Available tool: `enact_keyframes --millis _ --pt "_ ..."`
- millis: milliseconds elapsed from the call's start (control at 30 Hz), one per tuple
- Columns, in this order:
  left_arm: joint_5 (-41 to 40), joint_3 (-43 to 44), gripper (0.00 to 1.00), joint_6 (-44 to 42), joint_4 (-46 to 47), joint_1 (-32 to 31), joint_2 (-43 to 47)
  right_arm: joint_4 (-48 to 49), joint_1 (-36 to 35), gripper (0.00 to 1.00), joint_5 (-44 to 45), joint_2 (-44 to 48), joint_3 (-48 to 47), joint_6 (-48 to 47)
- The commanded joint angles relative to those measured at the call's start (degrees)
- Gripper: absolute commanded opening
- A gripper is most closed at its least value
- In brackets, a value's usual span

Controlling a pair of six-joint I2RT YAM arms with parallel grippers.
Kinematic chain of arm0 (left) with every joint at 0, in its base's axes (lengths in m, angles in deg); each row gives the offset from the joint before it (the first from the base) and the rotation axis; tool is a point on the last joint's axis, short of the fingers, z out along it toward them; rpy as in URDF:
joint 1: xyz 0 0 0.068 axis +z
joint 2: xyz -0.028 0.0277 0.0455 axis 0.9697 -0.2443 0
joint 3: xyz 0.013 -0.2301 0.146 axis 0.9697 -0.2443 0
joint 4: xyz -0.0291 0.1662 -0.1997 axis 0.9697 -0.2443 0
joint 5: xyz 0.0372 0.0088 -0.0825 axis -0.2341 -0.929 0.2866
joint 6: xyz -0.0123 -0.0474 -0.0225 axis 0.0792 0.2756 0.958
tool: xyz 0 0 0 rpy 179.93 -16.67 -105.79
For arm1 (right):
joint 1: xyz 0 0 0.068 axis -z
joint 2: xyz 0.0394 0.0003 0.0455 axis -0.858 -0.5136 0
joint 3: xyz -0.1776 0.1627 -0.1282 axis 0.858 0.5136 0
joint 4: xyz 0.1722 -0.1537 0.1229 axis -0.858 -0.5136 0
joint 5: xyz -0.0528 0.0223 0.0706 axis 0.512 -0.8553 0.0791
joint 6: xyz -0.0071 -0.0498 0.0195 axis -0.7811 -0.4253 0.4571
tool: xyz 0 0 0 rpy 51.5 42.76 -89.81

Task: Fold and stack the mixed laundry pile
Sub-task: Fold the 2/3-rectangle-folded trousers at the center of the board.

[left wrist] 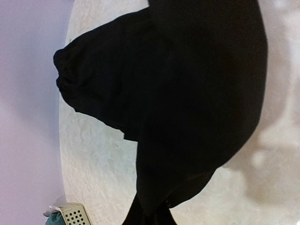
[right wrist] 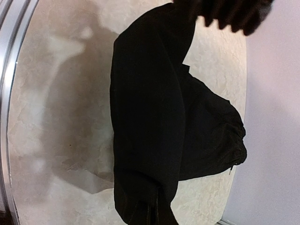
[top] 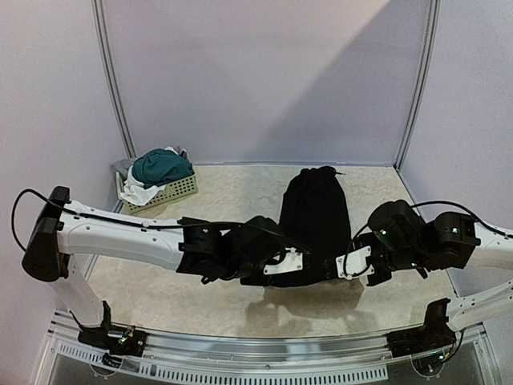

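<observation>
The black trousers (top: 314,212) lie lengthwise in the middle of the table, their waistband at the far end. The near end is lifted off the surface and hangs between both hands. My left gripper (top: 311,269) is shut on that near end from the left. In the left wrist view the cloth (left wrist: 187,93) runs down into the gripper (left wrist: 150,218). My right gripper (top: 332,267) is shut on the same end from the right. In the right wrist view the trousers (right wrist: 150,117) bunch at the gripper (right wrist: 150,216). Dark teal shorts (top: 163,166) and a white cloth (top: 139,193) lie heaped at the back left.
A small pale perforated basket (top: 178,191) stands at the back left against the wall and carries the shorts and the white cloth. Its corner (left wrist: 73,215) shows in the left wrist view. A metal rail (top: 264,353) runs along the near table edge. Walls close the back and sides.
</observation>
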Motion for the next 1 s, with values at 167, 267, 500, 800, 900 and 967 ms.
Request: enact_keyframes --millis 167,267,500,800,900,967 --pt "-3.77 10.64 0.00 -6.53 -3.94 6.00 -0.26 1.34 8.41 0.00 -0.18 0.60 -5.95 -4.59" --pt "-3.28 13.29 0.00 -6.98 -3.62 7.51 -1.45 3.51 10.63 0.00 0.62 -0.03 -7.87 -5.96" --pt "-2.58 21.67 0.00 -9.35 -2.82 11.01 -7.65 7.96 15.23 0.00 0.09 -4.62 -13.95 -9.04" --pt "1.10 33.54 0.00 -8.50 0.16 16.69 -15.26 12.13 32.69 0.00 -11.51 -14.94 -20.55 -8.88" --pt "2.61 37.65 0.00 -8.22 -0.46 18.22 -19.17 13.01 37.16 0.00 -13.92 -20.38 -23.41 -7.90" --pt "3.68 40.37 0.00 -7.39 -1.00 19.52 -22.07 14.16 38.88 0.00 -16.72 -24.06 -24.67 -7.12"
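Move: Each hand already pinches a corner of the trousers' hem end, lifted off the board. The waistband end it is carried towards lies about 50 cm ahead of the left hand, 21 cm to its right and 14 cm below; from the right hand it is some 53 cm ahead, 2 cm left and 17 cm lower. The laundry basket stands roughly 37 cm ahead of the left hand and 36 cm to its left, 9 cm below. Up and forward together, then almost level forward, both hands keep their shut grip and carry the hem towards the waistband, each travelling about 20 cm outward. The left climbs some 11 cm, its fingers tipping slightly up; the right rises about 9 cm while turning some 20 degrees clockwise and easing a little right. ##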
